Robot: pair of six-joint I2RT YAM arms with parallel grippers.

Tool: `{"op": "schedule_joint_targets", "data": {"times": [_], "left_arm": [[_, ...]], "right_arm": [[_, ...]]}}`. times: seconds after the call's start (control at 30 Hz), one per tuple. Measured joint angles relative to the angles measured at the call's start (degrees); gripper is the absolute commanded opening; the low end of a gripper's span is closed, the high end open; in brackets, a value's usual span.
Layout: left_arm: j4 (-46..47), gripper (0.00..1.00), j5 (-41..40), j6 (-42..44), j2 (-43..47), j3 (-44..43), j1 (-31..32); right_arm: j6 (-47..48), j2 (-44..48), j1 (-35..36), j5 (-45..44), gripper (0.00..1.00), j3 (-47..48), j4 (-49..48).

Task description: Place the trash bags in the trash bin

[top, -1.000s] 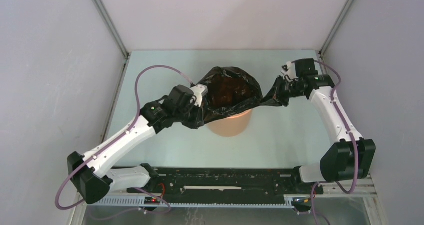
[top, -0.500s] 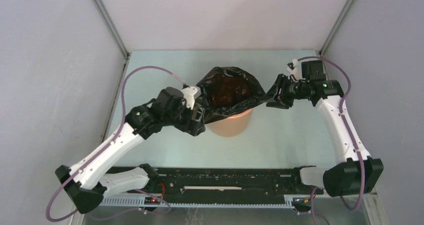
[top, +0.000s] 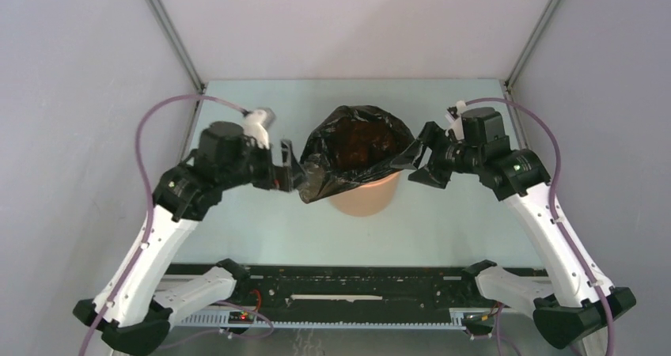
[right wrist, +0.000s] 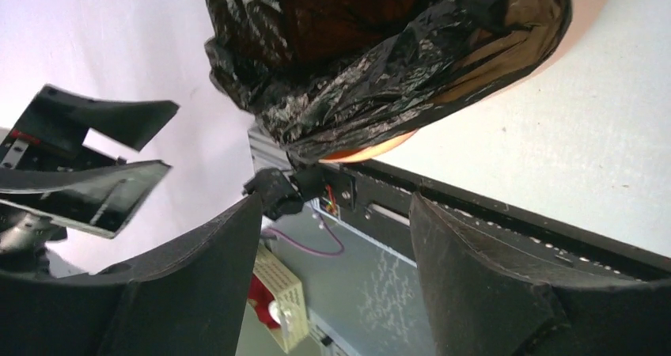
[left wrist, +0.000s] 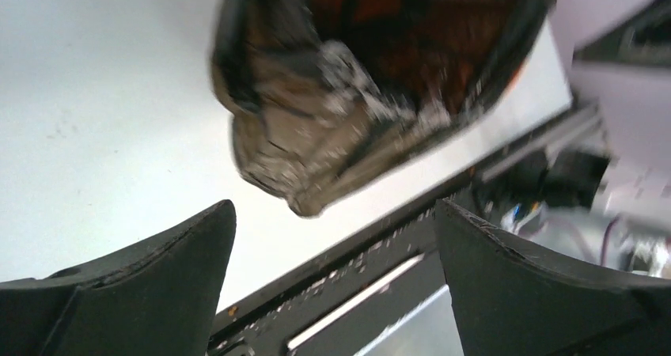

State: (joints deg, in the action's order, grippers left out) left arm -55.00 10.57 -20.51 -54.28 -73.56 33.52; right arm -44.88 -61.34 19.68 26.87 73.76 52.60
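Note:
The black trash bag (top: 356,144) sits in and over the orange trash bin (top: 362,199) at the table's middle. Its mouth gapes upward and its wrinkled edges hang outside the rim. My left gripper (top: 290,170) hovers open just left of the bag's hanging edge, with nothing between its fingers. My right gripper (top: 422,164) stands open just right of the bag's pointed corner and is also empty. In the left wrist view the bag (left wrist: 372,79) lies beyond the open gripper (left wrist: 334,207). The right wrist view shows the bag (right wrist: 380,47), a sliver of bin (right wrist: 365,153) and the open gripper (right wrist: 334,202).
A black rail (top: 356,285) runs along the table's near edge between the arm bases. Grey walls with metal posts (top: 170,32) close in the left, right and back sides. Purple cables (top: 150,134) loop off both arms.
Both grippers have opened and let go of the bag's edges. Both arms rose, staying beside the bin. The bag stays draped over the bin.

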Motion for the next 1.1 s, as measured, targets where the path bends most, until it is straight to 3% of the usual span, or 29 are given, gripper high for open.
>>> {"op": "schedule_joint_targets", "data": {"times": [0.13, 0.27, 0.37, 0.57, 0.8, 1.1], "left_arm": [[0.96, 1.00, 1.53, -6.05, -1.66, -3.21, -10.14], [5.09, 1.00, 5.70, -13.49, -5.03, -2.71, -17.18], [8.74, 1.00, 8.52, -16.74, -7.85, -1.36, -18.34], [12.83, 1.00, 12.28, -19.12, -10.34, 1.33, -18.34], [14.60, 1.00, 13.99, -20.68, -10.34, 4.46, -18.34], [16.65, 1.00, 15.56, -21.20, -10.29, 4.55, -18.32]], "right_arm": [[-8.41, 0.42, 2.45, -6.38, 0.75, -1.44, -2.08], [-14.05, 0.42, 2.49, -10.45, 0.65, -4.94, -3.13], [-15.98, 0.20, 2.29, -11.76, 0.57, -6.73, -3.78], [-17.09, -0.98, 2.10, -12.35, 0.27, -7.39, -5.90], [-17.42, 0.09, 1.66, -12.22, 0.00, -7.72, -7.26], [-14.32, 5.81, -2.51, -6.03, 0.00, -10.10, -7.17]]}}
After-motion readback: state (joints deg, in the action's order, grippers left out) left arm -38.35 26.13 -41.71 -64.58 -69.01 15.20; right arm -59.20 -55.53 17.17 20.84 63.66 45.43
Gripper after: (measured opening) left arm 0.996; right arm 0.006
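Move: The trash bag's right rim, about to be gripped, is roughly 3 cm ahead of the right hand, level sideways and 4 cm down. The bin under the bag is some 13 cm ahead, 10 cm left and 20 cm below. From the left hand, the bag's left rim is about 9 cm ahead, 2 cm right and 9 cm down; its slack front corner hangs 1 cm ahead, 3 cm right and 11 cm down; the bin is 14 cm ahead, 15 cm right and 20 cm below. The bag's right rim gets pinched: the right hand dips about 4 cm and reaches 3 cm forward, turning clockwise, shuts its fingers on the plastic, then eases up and slightly back and right. Meanwhile the wide-open left hand sweeps about 9 cm forward, bowing out left and back, and stops above the left rim, turned counter-clockwise and tipped down. ##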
